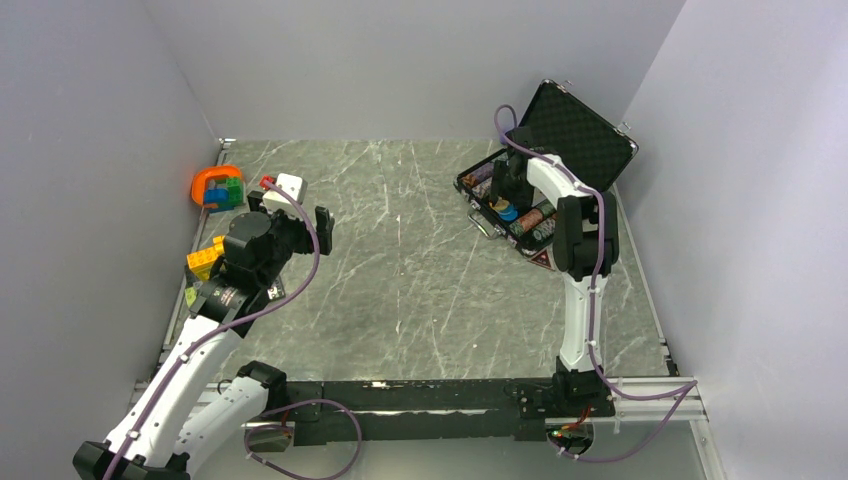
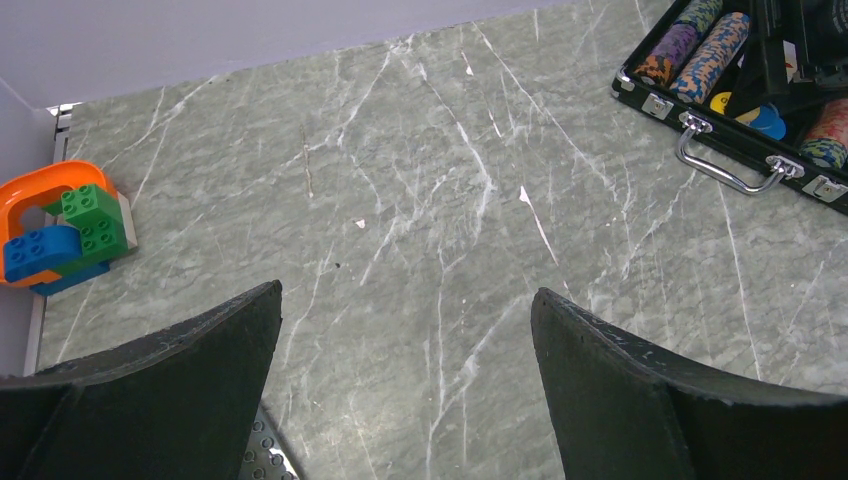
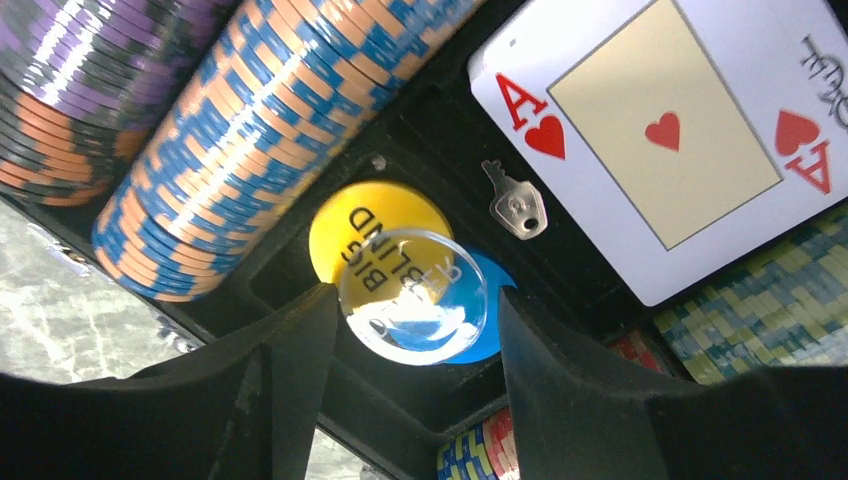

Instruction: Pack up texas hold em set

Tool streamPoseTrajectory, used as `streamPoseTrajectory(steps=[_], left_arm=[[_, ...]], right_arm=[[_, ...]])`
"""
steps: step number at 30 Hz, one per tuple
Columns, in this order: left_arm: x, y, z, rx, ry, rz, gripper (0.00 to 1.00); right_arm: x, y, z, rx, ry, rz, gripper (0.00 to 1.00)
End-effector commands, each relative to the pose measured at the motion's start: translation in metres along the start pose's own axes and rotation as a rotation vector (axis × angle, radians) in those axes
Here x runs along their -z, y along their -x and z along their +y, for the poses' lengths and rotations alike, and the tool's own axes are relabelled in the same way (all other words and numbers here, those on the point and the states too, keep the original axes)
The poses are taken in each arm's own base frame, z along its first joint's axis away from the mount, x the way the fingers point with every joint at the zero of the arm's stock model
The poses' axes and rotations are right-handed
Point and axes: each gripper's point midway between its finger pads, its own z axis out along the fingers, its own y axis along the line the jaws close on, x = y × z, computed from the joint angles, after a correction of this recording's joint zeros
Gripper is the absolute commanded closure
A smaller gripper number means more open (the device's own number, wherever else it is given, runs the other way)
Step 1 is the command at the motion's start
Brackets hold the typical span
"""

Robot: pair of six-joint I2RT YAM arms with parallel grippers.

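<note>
The black case of the texas hold em set lies open at the back right, its lid propped up. Its handle faces the table middle. My right gripper reaches down into the tray, open. A clear round disc sits between its fingers, touching the left one, with a thin gap at the right one. This disc lies over a yellow disc and a blue disc. Chip stacks, a small key and an ace-of-hearts card fill the tray around them. My left gripper hangs open over bare table.
An orange ring with coloured toy blocks sits at the back left by the wall. A white block and a yellow block lie near the left arm. Walls close in the table on three sides.
</note>
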Motion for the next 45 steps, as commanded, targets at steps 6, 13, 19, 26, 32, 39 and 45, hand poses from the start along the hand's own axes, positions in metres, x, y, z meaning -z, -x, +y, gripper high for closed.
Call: streamPoseTrajectory(steps=[6,13,19,26,32,39,45], left_arm=[[0.000,0.006,-0.001,-0.007,-0.003,-0.027,0.02],[0.000,0.006,0.000,-0.009,0.001,-0.029,0.02],[0.001,0.008,-0.002,-0.006,-0.009,-0.034,0.02],[0.005,0.010,0.000,-0.005,-0.002,-0.048,0.02],[0.006,0.012,-0.001,-0.002,-0.006,-0.055,0.02],[0.005,0.011,-0.002,0.000,-0.013,-0.055,0.02],[0.004,0.011,-0.004,0.004,-0.024,-0.049,0.02]], right_arm=[[0.017,0.002,-0.002,0.019,-0.024,0.010,0.25],[0.038,0.024,0.003,0.042,-0.004,-0.051,0.22],[0.084,0.050,0.012,0.083,0.039,-0.146,0.13],[0.153,0.057,0.016,0.116,0.078,-0.249,0.11],[0.201,0.023,-0.009,0.106,0.027,-0.278,0.10],[0.206,-0.053,-0.050,0.047,-0.063,-0.235,0.07],[0.182,-0.112,-0.080,-0.022,-0.107,-0.121,0.09]])
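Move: The right hand is down in the case with the clear disc still between its fingertips, just over the yellow and blue blind chips. The all-in triangle, half under the case's near corner, lies about 14 cm back from that hand, 8 cm to its right and 3 cm lower; the ace-topped cards are some 6 cm ahead and 6 cm right, the red chip row 4 cm back and 6 cm right. From the left hand, the triangle is roughly 48 cm right, 5 cm ahead and 28 cm below. The right hand opens its fingers to nearly full width and lets go of the clear disc, easing back about 1 cm low in the case before lifting almost straight up some 19 cm clear of it, with the wrist tipping the fingertips forward. It then swings back about 18 cm and somewhat right, over the case's near side, easing down some 7 cm of that height as the tilt partly comes back, and ends high above the table just nearer the base than the all-in triangle, fingers open and empty. ##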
